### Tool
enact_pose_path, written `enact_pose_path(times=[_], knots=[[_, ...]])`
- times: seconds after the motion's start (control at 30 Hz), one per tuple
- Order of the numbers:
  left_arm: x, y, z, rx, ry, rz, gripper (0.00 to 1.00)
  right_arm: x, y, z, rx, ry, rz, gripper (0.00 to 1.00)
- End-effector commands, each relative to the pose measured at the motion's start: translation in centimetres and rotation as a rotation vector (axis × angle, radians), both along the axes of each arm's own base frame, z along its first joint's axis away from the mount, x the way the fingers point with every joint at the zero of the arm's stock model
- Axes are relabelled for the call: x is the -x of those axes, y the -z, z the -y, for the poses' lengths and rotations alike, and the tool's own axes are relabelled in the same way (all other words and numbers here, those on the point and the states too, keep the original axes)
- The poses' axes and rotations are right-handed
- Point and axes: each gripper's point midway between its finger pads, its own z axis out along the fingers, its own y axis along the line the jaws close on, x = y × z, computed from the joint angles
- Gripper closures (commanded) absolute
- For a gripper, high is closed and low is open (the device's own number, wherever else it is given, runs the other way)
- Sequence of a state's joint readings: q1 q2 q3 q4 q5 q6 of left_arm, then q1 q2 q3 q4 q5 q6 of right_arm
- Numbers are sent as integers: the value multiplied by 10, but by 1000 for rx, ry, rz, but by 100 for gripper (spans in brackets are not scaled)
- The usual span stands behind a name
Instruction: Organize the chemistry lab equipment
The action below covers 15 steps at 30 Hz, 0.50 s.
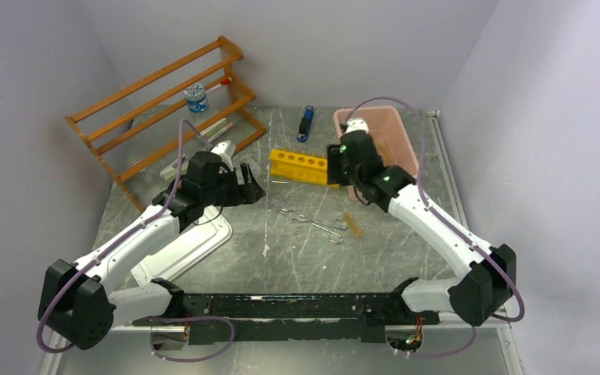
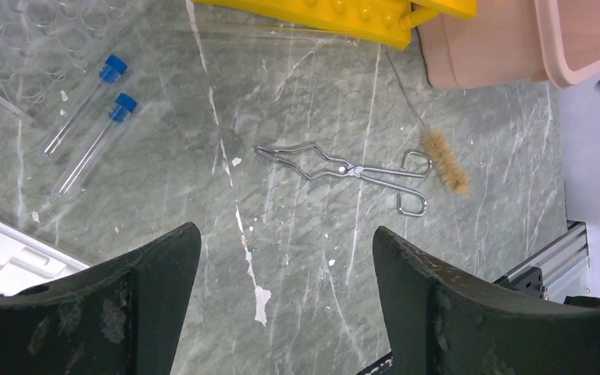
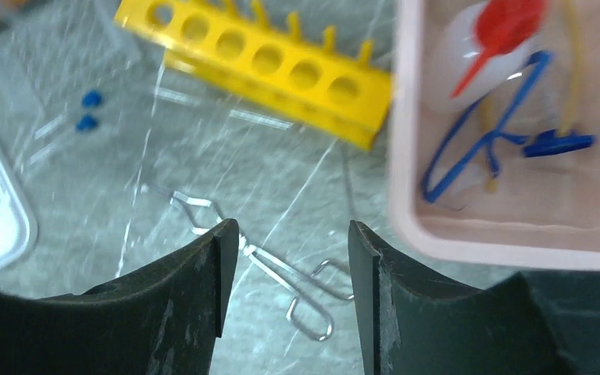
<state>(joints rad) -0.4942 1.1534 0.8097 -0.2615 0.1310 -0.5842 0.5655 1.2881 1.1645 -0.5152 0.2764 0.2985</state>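
The metal tongs lie on the table centre, and show in the left wrist view and right wrist view. Two blue-capped clear tubes lie side by side to their left. The pink bin holds the red-capped squeeze bottle, blue-framed goggles and yellowish tubing. A wide blue jar with a pale lid stands on the wooden rack. My left gripper hangs open and empty above the table. My right gripper is open and empty above the tongs, beside the bin.
A yellow tube rack stands between the grippers. A bristle brush lies right of the tongs. A white tray lies at the front left, a clear well plate beyond the tubes, and a blue item at the back.
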Motion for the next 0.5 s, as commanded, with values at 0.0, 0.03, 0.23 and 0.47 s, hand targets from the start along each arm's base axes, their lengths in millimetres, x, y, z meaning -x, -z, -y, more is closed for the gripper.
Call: enact_pose_path(times=[0.0,0.03,0.23,0.47], knots=[[-3,1,0,20,-22,-1,16,25,38,-41,29,-133,-63,43],[-3,3,-1,17,-24,-4,17,30,49,-51,46,-173,-79,43],[3,19,1,30,-17,-40,18,44,117,-84,112,-283,-217,42],[5,47,33,109,55,-103,20,51,160,-73,163,-227,-311,42]])
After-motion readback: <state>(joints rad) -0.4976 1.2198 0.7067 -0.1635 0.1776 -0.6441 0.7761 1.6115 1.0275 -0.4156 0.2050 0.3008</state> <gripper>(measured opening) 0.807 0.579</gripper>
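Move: The crucible tongs lie on the table about 9 cm to the left of the right hand, 2 cm back and some 21 cm below. The bottle brush is almost under that hand, about 1 cm ahead, also 21 cm down. The yellow rack stands 12 cm ahead and 9 cm left, the pink box 15 cm ahead and 13 cm right. From the left hand the tongs lie roughly 14 cm right, 2 cm ahead, 15 cm below. Bring the right gripper down about 16 cm onto the tongs, swinging left and somewhat back away from the box first, then sinking almost straight. Keep its fingers half open and tip them down some 20 degrees while turning counter-clockwise, stopping short of touching. Lower the open left gripper about 5 cm towards the table too. ##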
